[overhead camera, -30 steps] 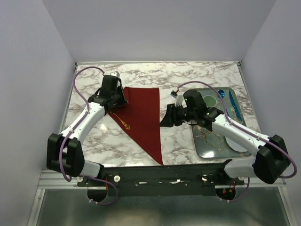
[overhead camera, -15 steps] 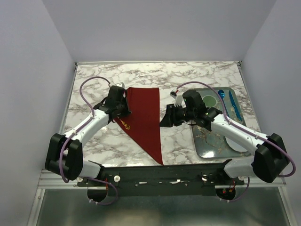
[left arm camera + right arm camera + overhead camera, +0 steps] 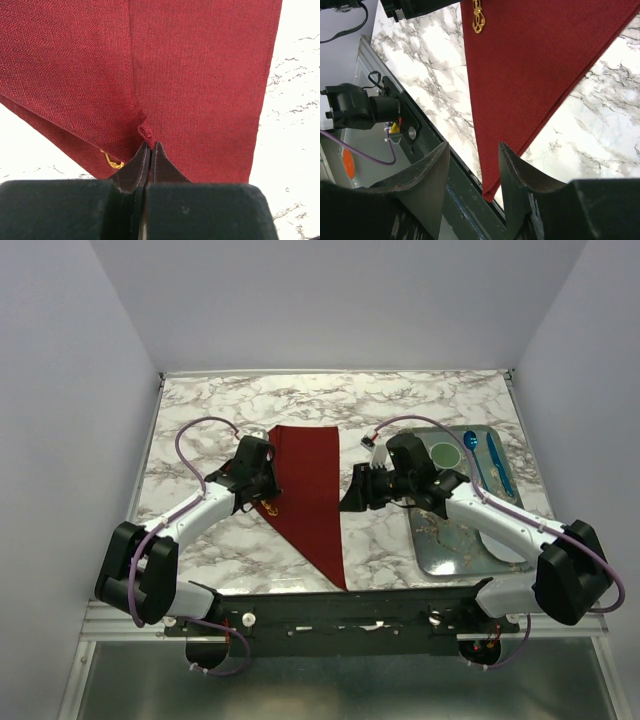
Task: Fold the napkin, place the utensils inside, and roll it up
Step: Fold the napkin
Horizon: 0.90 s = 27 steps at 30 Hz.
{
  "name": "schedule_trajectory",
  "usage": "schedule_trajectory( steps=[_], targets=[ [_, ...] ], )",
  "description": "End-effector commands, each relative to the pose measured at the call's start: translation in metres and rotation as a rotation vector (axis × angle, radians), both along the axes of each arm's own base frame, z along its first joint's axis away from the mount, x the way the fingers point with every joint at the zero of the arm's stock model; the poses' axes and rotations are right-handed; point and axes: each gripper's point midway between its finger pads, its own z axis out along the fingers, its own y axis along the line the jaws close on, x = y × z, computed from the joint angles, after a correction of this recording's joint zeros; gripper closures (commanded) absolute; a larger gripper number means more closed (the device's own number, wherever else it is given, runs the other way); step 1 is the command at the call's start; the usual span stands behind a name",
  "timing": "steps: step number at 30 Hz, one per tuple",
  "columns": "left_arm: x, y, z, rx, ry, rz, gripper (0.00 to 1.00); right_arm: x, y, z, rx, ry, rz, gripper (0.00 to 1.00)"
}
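Observation:
The dark red napkin point(image 3: 312, 488) lies on the marble table as a long triangle pointing toward the near edge. My left gripper point(image 3: 261, 476) is shut on its left corner, with the fingertips point(image 3: 151, 146) pinching a small tuck of the napkin point(image 3: 200, 75) and the flap lifted over the cloth. A gold utensil point(image 3: 270, 506) peeks out under that flap; its tip point(image 3: 113, 161) shows in the left wrist view and its ornate end point(image 3: 477, 19) in the right wrist view. My right gripper point(image 3: 350, 490) hovers open just right of the napkin point(image 3: 530, 65), nothing between its fingers.
A metal tray point(image 3: 455, 545) sits at the right, holding a green dish point(image 3: 443, 453) and blue utensils point(image 3: 497, 465). The dark front rail point(image 3: 330, 605) runs along the near table edge, just past the napkin's tip.
My left gripper has moved nearer and slightly right, pulling the napkin's left corner inward over the cloth and the gold utensil. The right arm has barely moved.

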Motion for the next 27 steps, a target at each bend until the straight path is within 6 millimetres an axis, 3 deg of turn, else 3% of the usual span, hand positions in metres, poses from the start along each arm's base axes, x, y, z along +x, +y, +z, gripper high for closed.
schedule_trajectory(
  steps=[1,5,13,17,18,20,25,27],
  targets=[
    [-0.001,-0.004,0.006,-0.025,-0.035,-0.002,1.00,-0.001,0.002,-0.007,0.008,0.015,0.007,0.48],
    [-0.004,-0.003,0.004,-0.019,-0.033,-0.006,0.99,-0.002,0.003,-0.009,0.006,0.024,0.012,0.48],
    [-0.019,0.003,-0.014,-0.006,0.015,0.000,0.78,-0.001,0.005,-0.013,0.005,0.033,0.019,0.48],
    [-0.025,0.003,-0.021,-0.012,0.036,-0.002,0.75,0.001,0.007,-0.020,0.001,0.050,0.022,0.48],
    [-0.026,0.003,-0.021,-0.014,0.038,-0.001,0.70,0.001,0.008,-0.023,-0.003,0.058,0.024,0.48],
    [-0.030,0.000,-0.019,-0.033,0.049,-0.020,0.52,0.004,0.011,-0.025,-0.001,0.064,0.028,0.48],
    [-0.027,-0.013,0.026,-0.117,-0.037,-0.064,0.19,0.011,0.022,-0.037,-0.008,0.102,0.057,0.48],
    [-0.019,-0.019,0.048,-0.137,-0.075,-0.084,0.19,0.016,0.027,-0.036,-0.004,0.100,0.060,0.48]
  ],
)
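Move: The napkin's turned-over corner is already pinched in the shut left fingers. Its resting place on the napkin is about 3 cm back and 3 cm below that hand, level with it sideways. The partly covered fork's middle lies some 6 cm left and 2 cm ahead; the napkin's right edge is about 14 cm right, its middle 3 cm back. From the right hand, the held corner is roughly 17 cm left, 5 cm ahead and 7 cm lower. The napkin's pinched corner is drawn back over the fork handle and lowered, about 3 cm each way, by the left hand. Its fingers then open wide, letting go of the cloth, and the hand starts straight up by some 2 cm. Meanwhile the right hand, empty and half open, sinks about 4.5 cm towards the napkin near its right edge, speeding up at the end and tipping slightly downward. ##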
